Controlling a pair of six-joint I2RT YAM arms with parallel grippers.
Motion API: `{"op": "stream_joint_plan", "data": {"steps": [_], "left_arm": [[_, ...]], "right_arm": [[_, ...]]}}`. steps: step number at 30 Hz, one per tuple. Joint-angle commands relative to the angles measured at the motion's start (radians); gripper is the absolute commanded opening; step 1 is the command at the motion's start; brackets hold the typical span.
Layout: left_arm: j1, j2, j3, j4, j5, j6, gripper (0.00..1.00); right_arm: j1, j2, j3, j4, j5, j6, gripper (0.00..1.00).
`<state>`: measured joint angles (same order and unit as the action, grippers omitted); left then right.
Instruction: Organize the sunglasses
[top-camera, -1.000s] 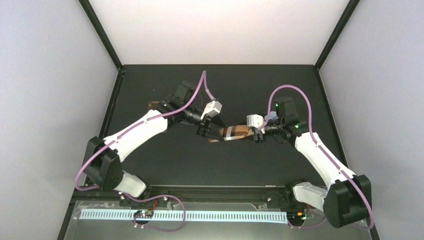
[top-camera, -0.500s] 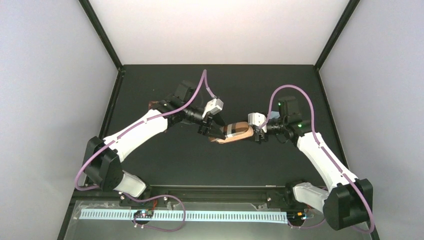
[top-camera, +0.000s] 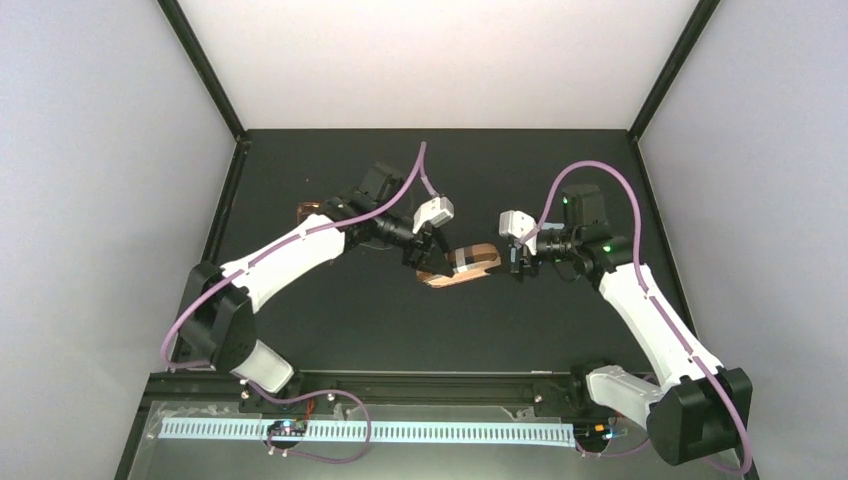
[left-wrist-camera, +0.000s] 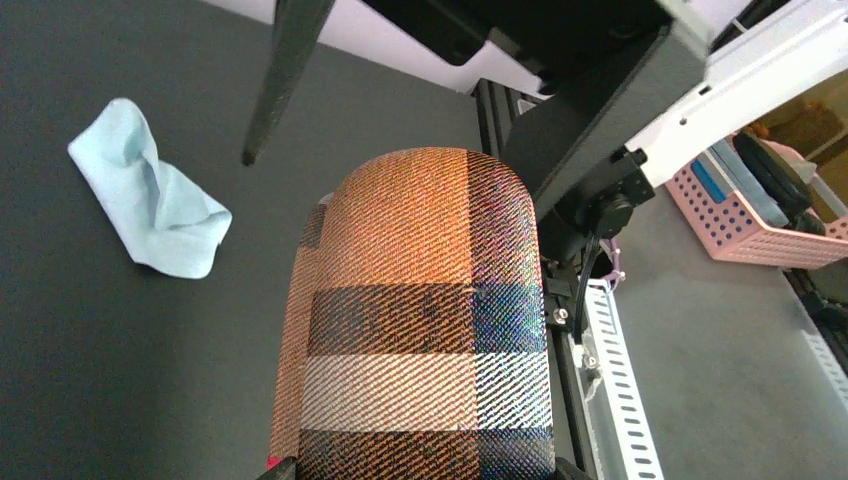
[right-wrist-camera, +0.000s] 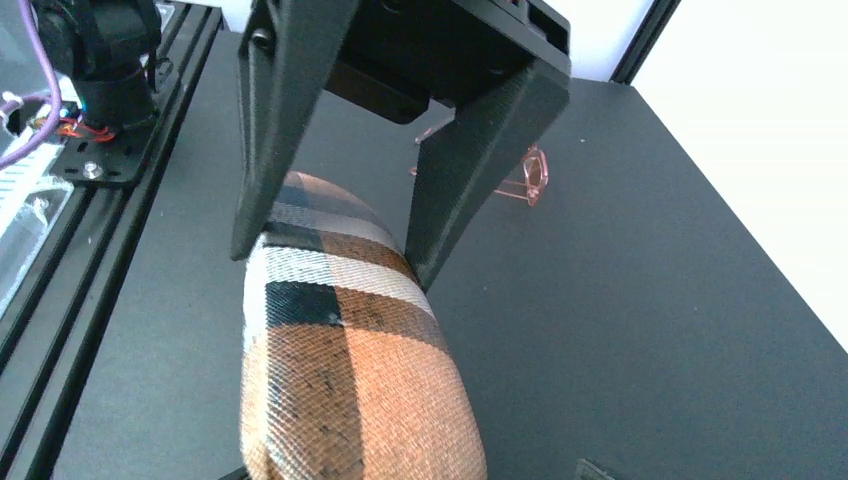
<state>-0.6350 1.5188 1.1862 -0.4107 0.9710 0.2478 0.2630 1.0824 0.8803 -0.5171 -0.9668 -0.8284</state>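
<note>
The sunglasses (right-wrist-camera: 522, 180), a thin reddish pair, lie on the black table beyond the left arm; in the top view they (top-camera: 308, 211) peek out behind that arm. My left gripper (top-camera: 432, 260) is shut on one end of the brown plaid case (top-camera: 470, 263), which it holds above the table. In the left wrist view the case (left-wrist-camera: 420, 320) fills the space between the left gripper's (left-wrist-camera: 418, 470) jaws. My right gripper (top-camera: 516, 262) is open at the case's other end. Its jaws stand clear of the case (right-wrist-camera: 350, 400) in the right wrist view.
A small light-blue cloth (left-wrist-camera: 150, 205) lies crumpled on the table beside the right gripper. The table's metal front rail (left-wrist-camera: 610, 380) runs along the near edge. A pink basket (left-wrist-camera: 770, 220) sits beyond the table.
The right gripper has opened, let go of the case's end and drawn back to the right. The left arm has shifted a little right, still holding the case.
</note>
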Motion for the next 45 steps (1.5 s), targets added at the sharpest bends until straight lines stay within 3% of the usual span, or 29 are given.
{"op": "stream_joint_plan", "data": {"steps": [1, 8, 19, 35, 39, 45], "left_arm": [[0.004, 0.077, 0.087, -0.071, 0.036, -0.04, 0.01], [0.011, 0.252, 0.224, -0.252, 0.106, -0.037, 0.01], [0.013, 0.357, 0.263, -0.288, 0.199, -0.049, 0.03], [0.024, 0.457, 0.295, -0.299, 0.326, -0.097, 0.11], [0.027, 0.468, 0.296, -0.298, 0.33, -0.101, 0.19], [0.049, 0.453, 0.281, -0.255, 0.318, -0.143, 0.51]], "right_arm": [[-0.004, 0.012, 0.029, -0.047, 0.044, -0.083, 0.78], [0.014, 0.029, 0.025, -0.057, 0.087, -0.17, 0.65], [0.042, 0.133, 0.015, -0.102, 0.12, -0.291, 0.48], [0.069, 0.117, -0.089, 0.02, 0.184, -0.281, 0.19], [0.069, 0.11, -0.093, 0.031, 0.182, -0.272, 0.12], [0.068, 0.104, -0.097, 0.026, 0.186, -0.268, 0.02]]}}
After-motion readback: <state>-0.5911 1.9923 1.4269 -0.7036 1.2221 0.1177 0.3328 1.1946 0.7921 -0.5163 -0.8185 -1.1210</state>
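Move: The left hand still grips the sunglasses case; the case's middle lies about 4 cm to its right, level fore and aft, some 1 cm lower. From the empty, open right hand it is about 9 cm left, level fore and aft, 2 cm lower. On the table 20 cm below, the blue cloth is some 8 cm ahead and 8 cm right of the right hand; the sunglasses are about 24 cm left and 12 cm ahead of the left hand. The right fingers close and pinch the edge of the plaid side at the case's right end, as that hand sinks about 8 cm alongside the case and its fingertips dip slightly. The left hand keeps its hold, first going down, forward and right, then straight down, about 9 cm in all, rolling the case nearly 40 degrees so its upper side tips forward. ##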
